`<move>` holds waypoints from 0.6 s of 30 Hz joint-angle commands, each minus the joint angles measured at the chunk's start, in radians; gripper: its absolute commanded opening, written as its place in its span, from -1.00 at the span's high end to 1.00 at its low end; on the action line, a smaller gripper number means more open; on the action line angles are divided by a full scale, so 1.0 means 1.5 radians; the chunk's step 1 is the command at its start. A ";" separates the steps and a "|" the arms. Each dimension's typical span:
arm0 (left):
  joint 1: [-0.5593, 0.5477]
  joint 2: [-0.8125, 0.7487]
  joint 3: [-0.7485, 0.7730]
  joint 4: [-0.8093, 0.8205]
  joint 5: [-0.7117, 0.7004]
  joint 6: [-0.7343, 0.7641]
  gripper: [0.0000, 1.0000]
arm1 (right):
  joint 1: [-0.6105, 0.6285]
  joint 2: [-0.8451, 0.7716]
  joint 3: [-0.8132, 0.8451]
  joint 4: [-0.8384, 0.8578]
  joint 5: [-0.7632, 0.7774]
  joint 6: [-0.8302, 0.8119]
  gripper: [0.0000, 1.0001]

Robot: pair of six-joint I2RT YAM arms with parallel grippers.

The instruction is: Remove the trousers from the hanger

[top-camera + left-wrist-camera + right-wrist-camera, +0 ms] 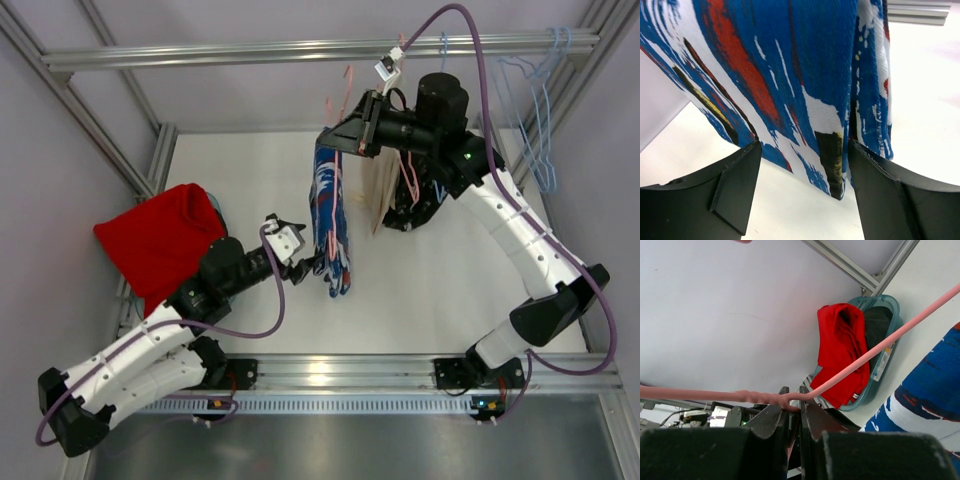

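The blue trousers (331, 215) with a white and red pattern hang from a pink hanger (352, 108) over the table. My right gripper (366, 128) is shut on the hanger's wire (880, 347) near its twisted neck, fingertips (784, 412) pinching it. In the left wrist view the trousers' lower hem (810, 105) dangles between the fingers (735, 182) of my open left gripper (802, 187), which is not pressing on the cloth. From above, the left gripper (305, 266) sits by the trousers' bottom end. A beige garment (380, 185) hangs just right of the blue one.
A teal basket (886, 357) holding red cloth (155, 240) stands at the table's left. A dark patterned garment (418, 205) lies under the right arm. Light blue hangers (535, 110) hang on the frame's back right rail.
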 commanded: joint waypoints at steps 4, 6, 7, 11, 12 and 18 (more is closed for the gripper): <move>-0.002 0.000 0.014 0.020 -0.019 -0.004 -0.50 | -0.004 -0.014 0.051 0.099 -0.019 0.032 1.00; -0.002 0.023 0.030 0.030 -0.013 -0.006 -0.50 | -0.004 -0.016 0.050 0.099 -0.017 0.032 1.00; -0.002 0.033 0.034 0.039 -0.013 -0.008 -0.50 | -0.003 -0.017 0.049 0.099 -0.018 0.032 1.00; -0.008 0.077 0.055 0.076 -0.063 -0.028 -0.50 | 0.000 -0.017 0.046 0.100 -0.019 0.033 1.00; -0.009 0.091 0.059 0.082 -0.097 -0.029 -0.48 | 0.000 -0.020 0.045 0.100 -0.018 0.034 1.00; -0.009 0.088 0.072 0.119 -0.149 -0.034 -0.05 | -0.001 -0.028 0.026 0.101 -0.020 0.031 1.00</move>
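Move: The open left hand has the near lower hem of the patterned trousers just beyond and between its fingertips, about 3 cm ahead and 4 cm to its right, at its height. The pink hanger's neck is roughly 7 cm ahead, 4 cm right and 18 cm up, and the beige trousers about 20 cm ahead, 17 cm right, 5 cm up. From the right hand, which grips that neck, the hem lies some 6 cm back, level sideways, 19 cm below. Forward by some 3.5 cm goes the left hand, after barely shifting at first, sliding its open fingers farther around the hanging hem corner of the patterned trousers while the wrist swings counter-clockwise by less than 10 degrees. Towards the end the fingers begin closing on the cloth, to a bit over half open. The right hand stays still and keeps its pinch on the hanger's neck. ##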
